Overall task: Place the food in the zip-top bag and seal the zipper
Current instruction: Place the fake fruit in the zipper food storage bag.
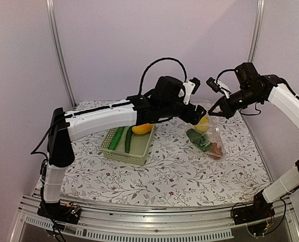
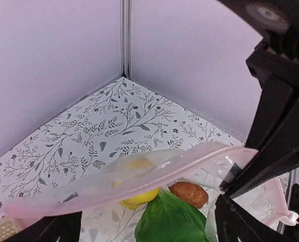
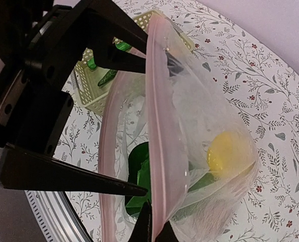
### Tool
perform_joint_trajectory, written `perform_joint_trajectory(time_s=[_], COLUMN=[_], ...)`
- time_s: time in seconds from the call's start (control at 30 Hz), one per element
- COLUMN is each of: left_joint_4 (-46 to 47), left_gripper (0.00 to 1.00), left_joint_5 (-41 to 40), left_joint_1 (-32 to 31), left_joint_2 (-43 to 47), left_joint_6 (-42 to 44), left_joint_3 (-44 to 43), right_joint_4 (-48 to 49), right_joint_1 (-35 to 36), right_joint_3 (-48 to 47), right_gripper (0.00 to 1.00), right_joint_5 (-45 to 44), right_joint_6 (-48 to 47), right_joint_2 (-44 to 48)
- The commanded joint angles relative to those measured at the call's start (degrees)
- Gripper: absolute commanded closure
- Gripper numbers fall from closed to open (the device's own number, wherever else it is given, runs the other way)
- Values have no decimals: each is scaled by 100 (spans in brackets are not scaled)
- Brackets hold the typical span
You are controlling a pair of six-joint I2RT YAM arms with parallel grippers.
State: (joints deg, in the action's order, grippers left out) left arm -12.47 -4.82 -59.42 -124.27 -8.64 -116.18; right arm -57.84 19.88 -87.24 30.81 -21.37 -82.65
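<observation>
The zip-top bag hangs above the table, its mouth held up by my right gripper, which is shut on the pinkish zipper. Through the plastic I see a yellow piece of food, a leafy green piece and a brown piece. My left gripper is at the bag's mouth, open, its fingers spread wide with nothing between them. More food stays in the basket: two green cucumbers and an orange-yellow piece.
The pale green lattice basket stands left of the bag, under the left arm. A floral cloth covers the table. Lilac walls close in at the back and sides.
</observation>
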Motion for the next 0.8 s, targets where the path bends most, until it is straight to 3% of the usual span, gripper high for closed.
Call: perform_joint_trajectory(time_s=[0.0, 0.2, 0.3, 0.53, 0.77], left_joint_4=[654, 2179, 2358, 1440, 230], left_gripper=[8, 9, 10, 9, 9], left_joint_5=[-155, 364, 334, -840, -1130], left_joint_1=[-90, -152, -155, -20, 691], left_joint_2=[552, 1948, 2515, 3047, 3259], left_joint_6=[-140, 117, 264, 518, -488], left_joint_3=[199, 1904, 2512, 3233, 3812], right_joint_4=[-15, 123, 203, 351, 480], right_joint_1=[35, 16, -46, -567, -825], right_joint_3=[-227, -104, -96, -512, -1356], right_gripper=[100, 100, 100, 100, 100], right_joint_5=[5, -274, -379, -896, -1751], right_joint_6=[93, 124, 139, 182, 109], right_joint_2=[-87, -161, -219, -491, -875])
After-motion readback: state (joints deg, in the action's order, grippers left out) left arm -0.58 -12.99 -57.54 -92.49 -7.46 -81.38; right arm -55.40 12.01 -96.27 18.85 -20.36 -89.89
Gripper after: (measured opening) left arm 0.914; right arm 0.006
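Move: Ahead and to the left of the open left hand, which is at the bag's mouth, the orange-yellow mango lies in the basket about 14 cm out, 22 cm left and 23 cm below. The cucumber is some 6 cm to the left of the mango and 5 cm nearer; the long green vegetable is another 6 cm left. From the right hand, pinching the bag's rim, the mango is roughly 27 cm left, 16 cm out; the leafy greens sit 7 cm out, straight left-right, 22 cm below. Backing out of the bag's mouth with its fingers still wide open, the left hand climbs nearly 15 cm while swinging left and a little back, then sinks again and eases forward over the gap towards the basket, ending some 13 cm to the left. The right hand keeps its pinch on the rim, almost still at first, then carries the bag about 8 cm forward and 6 cm right, turning some 15 degrees clockwise. ##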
